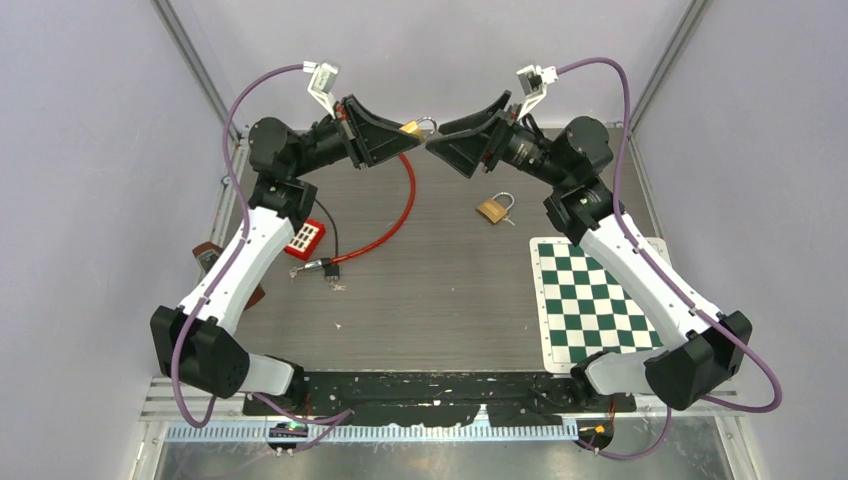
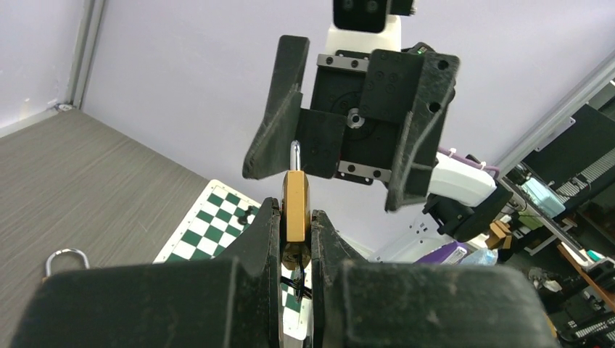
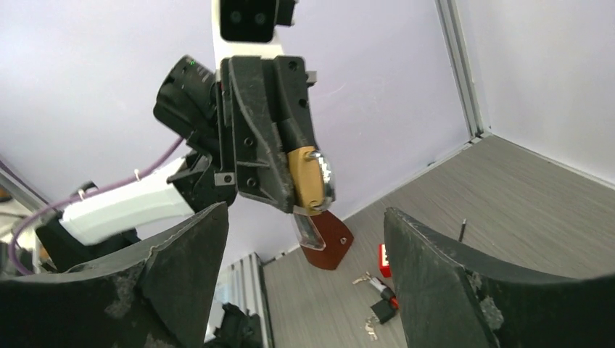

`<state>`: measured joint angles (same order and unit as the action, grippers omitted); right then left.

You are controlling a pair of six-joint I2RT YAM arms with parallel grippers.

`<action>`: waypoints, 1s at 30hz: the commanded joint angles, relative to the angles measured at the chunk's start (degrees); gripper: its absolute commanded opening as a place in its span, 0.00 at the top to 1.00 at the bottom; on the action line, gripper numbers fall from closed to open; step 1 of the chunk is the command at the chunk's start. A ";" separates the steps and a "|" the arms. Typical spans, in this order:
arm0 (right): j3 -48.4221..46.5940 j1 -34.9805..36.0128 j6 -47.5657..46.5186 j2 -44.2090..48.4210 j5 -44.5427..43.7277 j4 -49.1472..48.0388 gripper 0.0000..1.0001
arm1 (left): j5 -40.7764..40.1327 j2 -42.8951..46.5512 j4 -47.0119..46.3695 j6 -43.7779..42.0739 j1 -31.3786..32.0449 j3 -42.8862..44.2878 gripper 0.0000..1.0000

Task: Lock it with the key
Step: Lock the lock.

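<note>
A brass padlock (image 2: 296, 210) is pinched between the fingers of my left gripper (image 2: 296, 217), held in the air over the table's back middle, its steel shackle pointing at the right arm. In the right wrist view a clear plastic key head (image 3: 310, 228) hangs from the padlock's (image 3: 307, 183) underside. My right gripper (image 3: 304, 217) stands wide open facing it, one finger on either side, touching nothing. From above, the left gripper (image 1: 408, 135) and right gripper (image 1: 436, 138) nearly meet at the padlock (image 1: 412, 127).
A second brass padlock (image 1: 494, 209) lies on the table right of centre. A red cable (image 1: 395, 215), a red block (image 1: 304, 237) and a small black lock with keys (image 1: 325, 270) lie at left. A green chessboard mat (image 1: 590, 300) covers the right side.
</note>
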<state>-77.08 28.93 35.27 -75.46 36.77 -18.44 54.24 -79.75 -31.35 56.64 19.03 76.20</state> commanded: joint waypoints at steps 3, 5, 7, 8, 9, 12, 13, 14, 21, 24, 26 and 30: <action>1.45 -1.16 13.02 -0.06 -1.81 -9.43 0.15 | -4.03 4.38 -3.26 2.38 0.07 -1.88 1.00; 1.22 -1.16 14.30 -0.83 -2.48 -9.74 0.15 | -5.02 4.99 -4.19 4.02 0.13 -2.65 1.00; 0.38 -1.15 15.26 -1.82 -2.64 -9.62 0.17 | -5.46 5.42 -5.37 5.25 0.22 -3.41 1.00; -0.35 -1.15 15.91 -2.25 -2.29 -9.70 0.19 | -5.72 5.46 -5.67 5.71 0.22 -3.91 1.00; -0.79 -1.15 16.20 -3.09 -2.04 -9.73 0.22 | -5.91 5.64 -6.07 6.02 0.22 -4.26 1.00; -1.73 -1.11 18.19 -4.48 -1.29 -10.39 0.33 | -6.13 5.89 -7.15 6.68 0.16 -5.07 1.00; -1.75 -1.03 18.62 -4.95 -1.21 -11.32 0.34 | -5.89 5.84 -7.22 6.89 0.21 -4.97 1.00; -1.76 -0.96 19.23 -5.13 -1.15 -11.78 0.37 | -5.70 5.75 -7.42 7.08 0.22 -5.04 1.00; -2.31 -0.25 22.82 -7.06 0.09 -16.98 0.41 | -5.11 5.05 -9.20 8.62 0.22 -5.41 1.00; -2.37 -0.05 24.71 -8.03 0.37 -19.50 0.38 | -5.04 4.71 -9.63 9.28 0.22 -5.30 1.00; -2.54 0.13 25.67 -8.68 0.43 -20.43 0.38 | -4.79 4.52 -10.01 9.59 0.22 -5.15 1.00; -3.58 0.33 26.19 -9.86 1.48 -20.30 0.43 | -4.59 4.51 -11.06 9.50 0.22 -5.64 1.00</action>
<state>-77.45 28.84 59.61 -84.62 36.60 -34.92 49.30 -75.72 -37.26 65.60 19.07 70.32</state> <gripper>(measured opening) 0.597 0.070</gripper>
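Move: The small padlock's shackle lies about 2 cm ahead and 2 cm to the left of the open right hand, near its height; the brass body, held in the left fingers, sits roughly 1 cm ahead and 4 cm left of that hand. From the left hand point, the shackle is some 3 cm right, 1 cm ahead and 1 cm up. On the table about 45 cm below the right hand, the large padlock lies 5 cm ahead and 14 cm right. Bring the right gripper about 2.5 cm forward and, after a slight start to the right, 2 cm left towards the shackle, dipping a centimetre before rising again. Roll it front side down while lifting the fingertips, some 20 degrees in all, and partly close its fingers, leaving the rear one close beside the shackle. Keep the left pinch on the padlock body, easing it about 1 cm back, left and up. ##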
